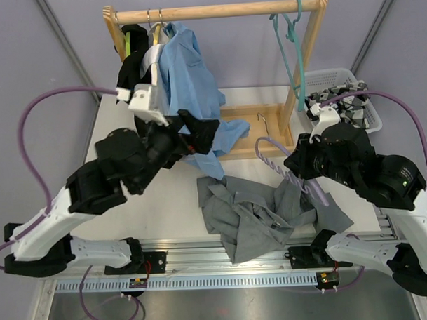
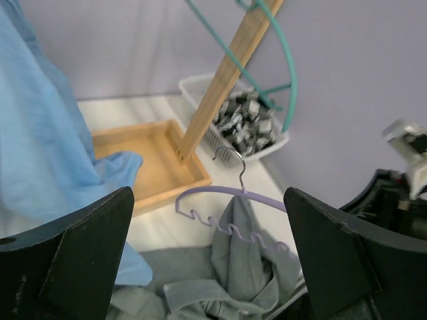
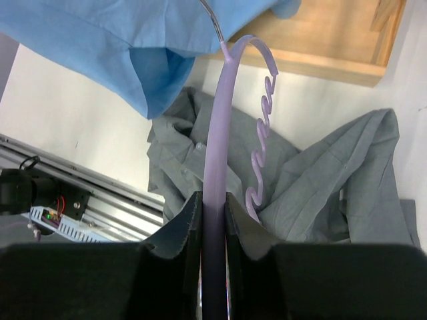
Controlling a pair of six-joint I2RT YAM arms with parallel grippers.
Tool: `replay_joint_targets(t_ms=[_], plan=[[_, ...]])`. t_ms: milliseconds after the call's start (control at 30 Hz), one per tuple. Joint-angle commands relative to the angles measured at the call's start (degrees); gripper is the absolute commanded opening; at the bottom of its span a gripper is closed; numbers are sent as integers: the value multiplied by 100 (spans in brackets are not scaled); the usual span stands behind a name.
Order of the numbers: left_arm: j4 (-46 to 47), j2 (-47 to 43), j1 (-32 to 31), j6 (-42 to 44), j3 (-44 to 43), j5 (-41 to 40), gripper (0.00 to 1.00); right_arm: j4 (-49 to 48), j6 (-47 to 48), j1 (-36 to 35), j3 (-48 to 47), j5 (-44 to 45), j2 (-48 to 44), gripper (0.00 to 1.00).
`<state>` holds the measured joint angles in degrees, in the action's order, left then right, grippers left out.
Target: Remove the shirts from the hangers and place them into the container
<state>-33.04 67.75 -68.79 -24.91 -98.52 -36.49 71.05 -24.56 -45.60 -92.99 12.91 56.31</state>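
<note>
A grey shirt lies crumpled on the table near the front edge. My right gripper is shut on the arm of a lilac hanger, held high above that shirt; the right wrist view shows the hanger clamped between the jaws of the gripper. A fold of the grey shirt lies below the hanger. My left gripper is open and empty by the hanging light blue shirt. The white basket at the back right holds the checked shirt.
The wooden rack's rail carries an empty teal hanger at the right, and black and white shirts at the left. Its tray base sits behind the grey shirt. An aluminium rail runs along the near edge.
</note>
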Motion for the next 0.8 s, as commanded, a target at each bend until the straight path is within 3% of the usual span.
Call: replay_joint_targets(t_ms=[0, 333, 567, 767], plan=[[474, -637, -134, -215, 973, -359, 99, -890, 310, -1, -316, 379, 98, 0], [104, -1448, -196, -1077, 2476, -183, 99, -1909, 944, -1, -1511, 897, 1188, 0], [-53, -1904, -240, -1333, 2987, -244, 99, -2832, 1383, -1, -2082, 2152, 1856, 0], [-264, -2204, -257, -1543, 3321, -332, 99, -3412, 1770, -1, -2258, 2646, 2024, 0]])
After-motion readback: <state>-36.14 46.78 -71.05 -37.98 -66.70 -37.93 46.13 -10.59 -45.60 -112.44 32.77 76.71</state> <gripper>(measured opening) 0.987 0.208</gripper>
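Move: The right hand already pinches the bare purple hanger. Its place on the rail, just left of the teal hangers, is some 27 cm ahead of this hand, 3 cm left and 29 cm up. The teal hangers hang about 24 cm ahead, 1 cm right and 16 cm higher; the blue shirt is roughly 20 cm ahead, 19 cm left and 6 cm up. From the empty left hand that rail spot is about 25 cm ahead, 16 cm right and 17 cm higher. Keeping its pinch on the purple hanger, the right hand carries it forward and up in one sweep, about 13 cm each way, towards the rail beside the teal hangers, while the wrist tips up nearly 30 degrees and turns a little clockwise. The open, empty left hand sinks about 14 cm, drawing left and slightly back, away from the hanger. ##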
